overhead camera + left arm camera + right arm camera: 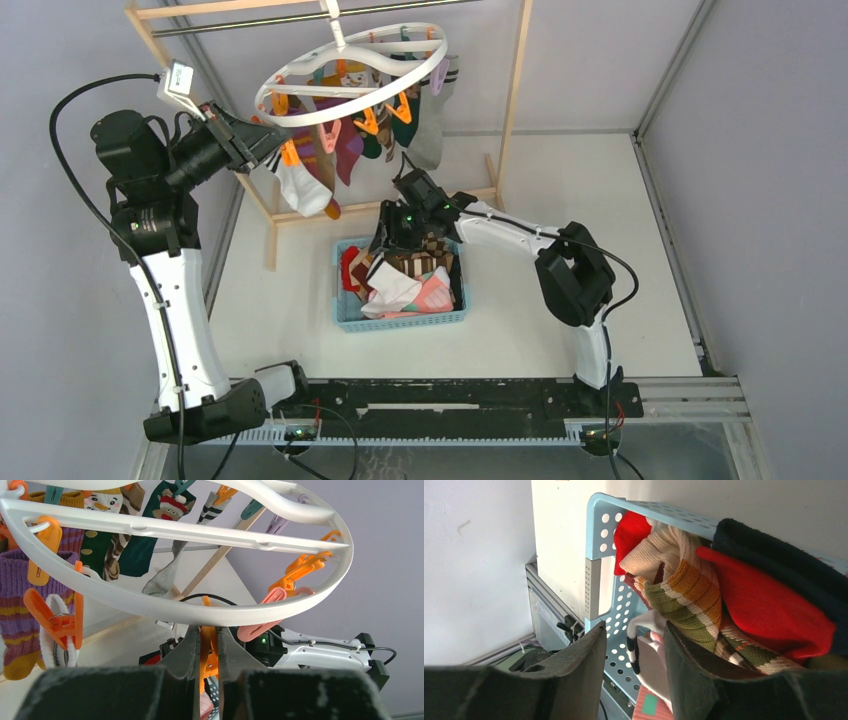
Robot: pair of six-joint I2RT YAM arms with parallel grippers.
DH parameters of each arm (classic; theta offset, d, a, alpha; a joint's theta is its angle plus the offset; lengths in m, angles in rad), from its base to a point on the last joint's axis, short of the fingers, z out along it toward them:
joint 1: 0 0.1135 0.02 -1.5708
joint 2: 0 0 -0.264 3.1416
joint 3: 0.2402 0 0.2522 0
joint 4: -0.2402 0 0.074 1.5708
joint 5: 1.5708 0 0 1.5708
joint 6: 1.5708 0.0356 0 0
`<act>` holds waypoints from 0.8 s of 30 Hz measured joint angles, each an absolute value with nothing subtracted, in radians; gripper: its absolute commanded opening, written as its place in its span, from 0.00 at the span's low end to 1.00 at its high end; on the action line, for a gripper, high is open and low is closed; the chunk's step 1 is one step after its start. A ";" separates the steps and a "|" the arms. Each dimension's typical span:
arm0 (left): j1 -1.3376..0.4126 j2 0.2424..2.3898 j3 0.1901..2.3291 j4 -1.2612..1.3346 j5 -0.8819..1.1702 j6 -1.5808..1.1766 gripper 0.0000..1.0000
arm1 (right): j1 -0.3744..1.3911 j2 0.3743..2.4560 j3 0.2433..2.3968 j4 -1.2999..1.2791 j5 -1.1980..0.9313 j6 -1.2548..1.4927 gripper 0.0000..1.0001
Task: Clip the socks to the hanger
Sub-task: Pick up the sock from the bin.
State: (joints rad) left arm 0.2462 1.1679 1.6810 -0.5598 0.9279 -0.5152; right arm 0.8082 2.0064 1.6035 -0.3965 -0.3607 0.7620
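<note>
The hanger (pixel 352 88), a white ring, hangs from the rack with several socks (pixel 310 185) clipped below it. My left gripper (pixel 272 142) is at its left rim. In the left wrist view that gripper (pixel 209 647) is shut on an orange clip (pixel 208 652) under the hanger rim (pixel 200 614). My right gripper (pixel 398 236) hovers over loose socks (pixel 405 285) in the blue basket (pixel 345 318). In the right wrist view it (pixel 635 632) is open. A white sock with a black band (pixel 644 645) lies in the gap, and a striped sock (pixel 684 590) rests against the right finger.
A light wooden rack frame (pixel 515 100) stands at the back, with a foot bar along the table (pixel 300 212). Grey walls close in left and right. The black mounting rail (pixel 450 395) runs along the near edge. The basket wall (pixel 594 580) is close to my right gripper's left finger.
</note>
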 measured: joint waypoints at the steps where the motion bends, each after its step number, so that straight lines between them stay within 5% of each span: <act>1: 0.246 1.168 1.681 -0.560 0.928 -0.515 0.05 | 0.810 2.012 1.610 -0.401 -0.364 0.760 0.51; 7: 0.246 1.163 1.681 -0.560 0.928 -0.515 0.05 | 0.813 2.043 1.644 -0.439 -0.376 0.745 0.40; 14: 0.246 1.163 1.681 -0.560 0.928 -0.515 0.05 | 0.812 2.067 1.674 -0.452 -0.385 0.732 0.04; 24: 0.247 1.164 1.681 -0.559 0.928 -0.515 0.05 | 0.796 2.019 1.551 -0.270 -0.501 0.738 0.00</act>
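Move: The white sock's black-striped cuff stands between and just below the right hand's open fingers, some 2 cm down and 1 cm back. The beige-and-olive sock lies about 3 cm ahead of the hand, 1 cm right and 5 cm down. The large red sock is roughly 4 cm ahead and 7 cm right, the small red sock some 3 cm ahead and 6 cm left, both about 6 cm down. From the left hand the cuff lies about 10 cm right, 2 cm back and 38 cm below. Ease the right gripper about 1 cm down and 1 cm left onto the white sock's cuff, shutting the half-open fingers completely so that the tips pinch the cloth. As they shut, come back up about 1 cm, then draw roughly 1 cm back towards the base while the wrist turns slightly, under 10 degrees. ##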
